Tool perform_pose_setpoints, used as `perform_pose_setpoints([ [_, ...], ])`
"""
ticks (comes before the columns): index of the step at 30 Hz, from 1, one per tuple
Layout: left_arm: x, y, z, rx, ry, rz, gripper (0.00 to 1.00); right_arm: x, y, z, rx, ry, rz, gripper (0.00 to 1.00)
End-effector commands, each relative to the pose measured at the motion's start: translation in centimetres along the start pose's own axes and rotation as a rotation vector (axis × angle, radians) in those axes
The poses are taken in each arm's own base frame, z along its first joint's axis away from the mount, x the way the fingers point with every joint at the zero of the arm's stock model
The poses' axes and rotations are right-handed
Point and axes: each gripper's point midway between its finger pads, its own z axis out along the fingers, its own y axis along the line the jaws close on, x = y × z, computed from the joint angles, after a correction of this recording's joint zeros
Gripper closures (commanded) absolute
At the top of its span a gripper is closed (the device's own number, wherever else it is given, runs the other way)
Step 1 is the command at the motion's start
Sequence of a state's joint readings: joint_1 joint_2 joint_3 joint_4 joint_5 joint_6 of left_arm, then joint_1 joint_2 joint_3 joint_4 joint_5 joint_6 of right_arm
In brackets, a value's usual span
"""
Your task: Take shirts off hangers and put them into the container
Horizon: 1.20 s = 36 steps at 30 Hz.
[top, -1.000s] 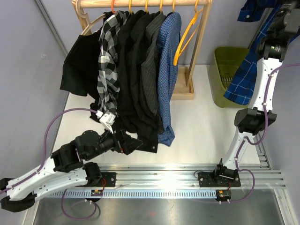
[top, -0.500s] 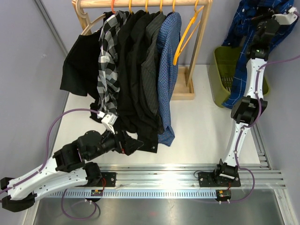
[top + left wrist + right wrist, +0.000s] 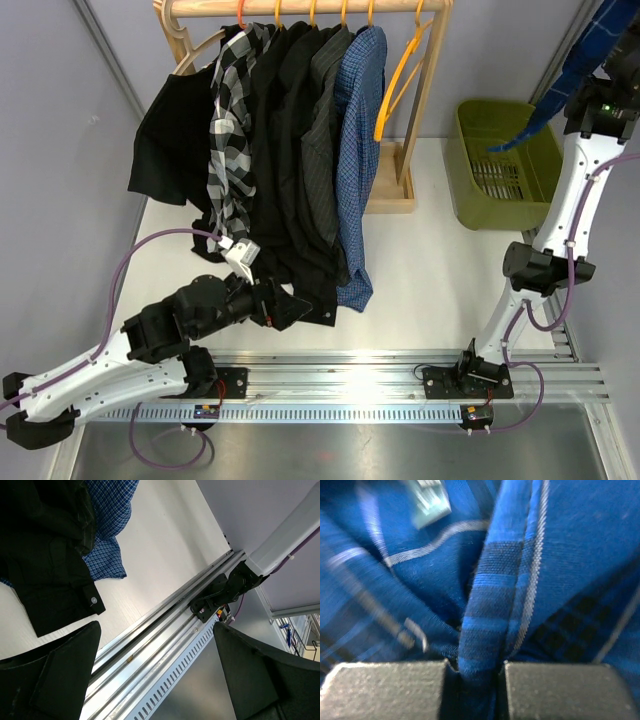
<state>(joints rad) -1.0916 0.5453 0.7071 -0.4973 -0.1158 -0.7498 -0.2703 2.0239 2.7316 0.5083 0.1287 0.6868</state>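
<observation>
My right gripper is shut on a fold of the dark blue windowpane plaid shirt. In the top view that shirt hangs from the upper right corner, its tail dangling over the olive-green container; the gripper itself lies past the frame edge. Several shirts hang on orange hangers: black-and-white plaid, black ones, charcoal pinstripe, lighter blue check. One empty hanger hangs tilted at the rod's right end. My left gripper is open by the hems, nothing between its fingers.
The pale wooden rack stands at the back on a block base, left of the container. A black sleeve sticks out to the rack's left. The aluminium rail with both arm bases runs along the near edge. Grey walls close both sides.
The right arm has lifted the dark blue plaid shirt up and to the right; only its tail now hangs over the container. The left arm has edged slightly forward under the hems.
</observation>
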Motion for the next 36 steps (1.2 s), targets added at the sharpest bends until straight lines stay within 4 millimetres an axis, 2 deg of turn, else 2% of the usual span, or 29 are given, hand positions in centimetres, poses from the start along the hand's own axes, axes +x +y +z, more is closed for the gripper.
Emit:
perform_pose_setpoints([
  [1, -2.0, -2.2, -0.5, 0.074, -0.055, -0.013, 0.01, 0.8, -1.9, -0.3, 0.016, -0.026, 0.008, 1.00],
  [2, -1.9, -2.2, -0.4, 0.074, -0.053, -0.016, 0.01, 3.3, -4.2, -1.2, 0.053, 0.029, -0.003, 1.00],
  [4, -1.5, -1.9, -0.3, 0.071, -0.048, -0.027, 0.01, 6.6, -6.9, -2.6, 0.095, 0.104, -0.020, 1.00],
  [5, -1.4, -1.8, -0.3, 0.073, -0.050, -0.035, 0.01, 9.8, -10.3, -4.7, 0.162, 0.177, -0.033, 1.00],
  [7, -1.3, -2.2, -0.4, 0.099, -0.056, -0.059, 0.01, 13.0, -13.5, -7.3, 0.216, 0.260, -0.062, 1.00],
  [8, -0.9, -1.9, -0.3, 0.100, -0.051, -0.065, 0.01, 15.5, -16.2, -9.6, 0.273, 0.326, -0.076, 1.00],
  [10, -0.9, -2.0, -0.6, 0.115, -0.066, -0.084, 0.01, 19.1, -20.4, -13.8, 0.355, 0.428, -0.117, 1.00],
  [12, -0.6, -1.6, -0.6, 0.114, -0.069, -0.101, 0.01, 21.6, -23.1, -17.0, 0.410, 0.504, -0.130, 1.00],
  [13, -0.7, -1.7, -0.9, 0.123, -0.078, -0.107, 0.01, 23.0, -24.6, -19.3, 0.445, 0.566, -0.146, 1.00],
  [14, -0.6, -1.6, -1.0, 0.125, -0.081, -0.111, 0.01, 23.6, -25.1, -20.4, 0.452, 0.597, -0.148, 1.00],
  [16, -0.8, -1.6, -1.3, 0.134, -0.094, -0.117, 0.01, 24.4, -26.1, -22.7, 0.485, 0.643, -0.167, 1.00],
  [20, -0.8, -1.4, -1.7, 0.131, -0.101, -0.111, 0.01, 24.6, -27.0, -24.2, 0.545, 0.774, -0.280, 1.00],
  [23, -0.8, -1.4, -1.4, 0.134, -0.105, -0.103, 0.01, 24.6, -28.1, -27.5, 0.700, 0.947, -0.311, 1.00],
  [24, -0.7, -1.4, -1.2, 0.139, -0.102, -0.102, 0.01, 24.4, -28.4, -29.6, 0.765, 1.018, -0.315, 1.00],
  [26, -0.7, -1.8, -0.9, 0.156, -0.099, -0.098, 0.01, 24.1, -28.5, -31.5, 0.824, 1.071, -0.309, 1.00],
  [27, -0.5, -2.0, -0.8, 0.165, -0.089, -0.094, 0.01, 23.9, -28.5, -33.9, 0.880, 1.133, -0.305, 1.00],
  [29, -0.4, -2.3, -0.5, 0.175, -0.079, -0.092, 0.01, 23.0, -28.4, -36.0, 0.977, 1.166, -0.294, 1.00],
  [30, -0.4, -2.5, -0.5, 0.184, -0.077, -0.092, 0.01, 22.2, -28.7, -39.3, 1.086, 1.232, -0.298, 1.00],
  [32, -0.4, -2.7, -0.5, 0.198, -0.078, -0.091, 0.01, 21.4, -28.3, -42.0, 1.190, 1.269, -0.273, 1.00],
  [33, -0.4, -2.7, -0.6, 0.202, -0.081, -0.091, 0.01, 21.3, -28.1, -44.7, 1.238, 1.336, -0.262, 1.00],
  [36, -0.8, -3.0, -1.1, 0.214, -0.093, -0.083, 0.01, 20.8, -27.4, -48.7, 1.322, 1.440, -0.229, 1.00],
])
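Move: The right hand holds the blue plaid shirt high up; the green container's middle lies about 12 cm ahead, 8 cm to its right and 66 cm below. The empty orange hanger on the rack is roughly 13 cm ahead, 35 cm to the left and 27 cm lower; the blue checked shirt beside it about 8 cm ahead, 43 cm left, 48 cm lower. From the idle left hand the container is some 40 cm ahead, 70 cm right and 12 cm lower. Still pinching the blue plaid shirt, the right hand dips back slightly, then whips it down about 50 cm and forward nearly 30 cm towards the container. It then eases back some 9 cm over the container while the wrist keeps tipping forward, about 95 degrees in all, from fingers up to roughly level; the fingers stay shut. ##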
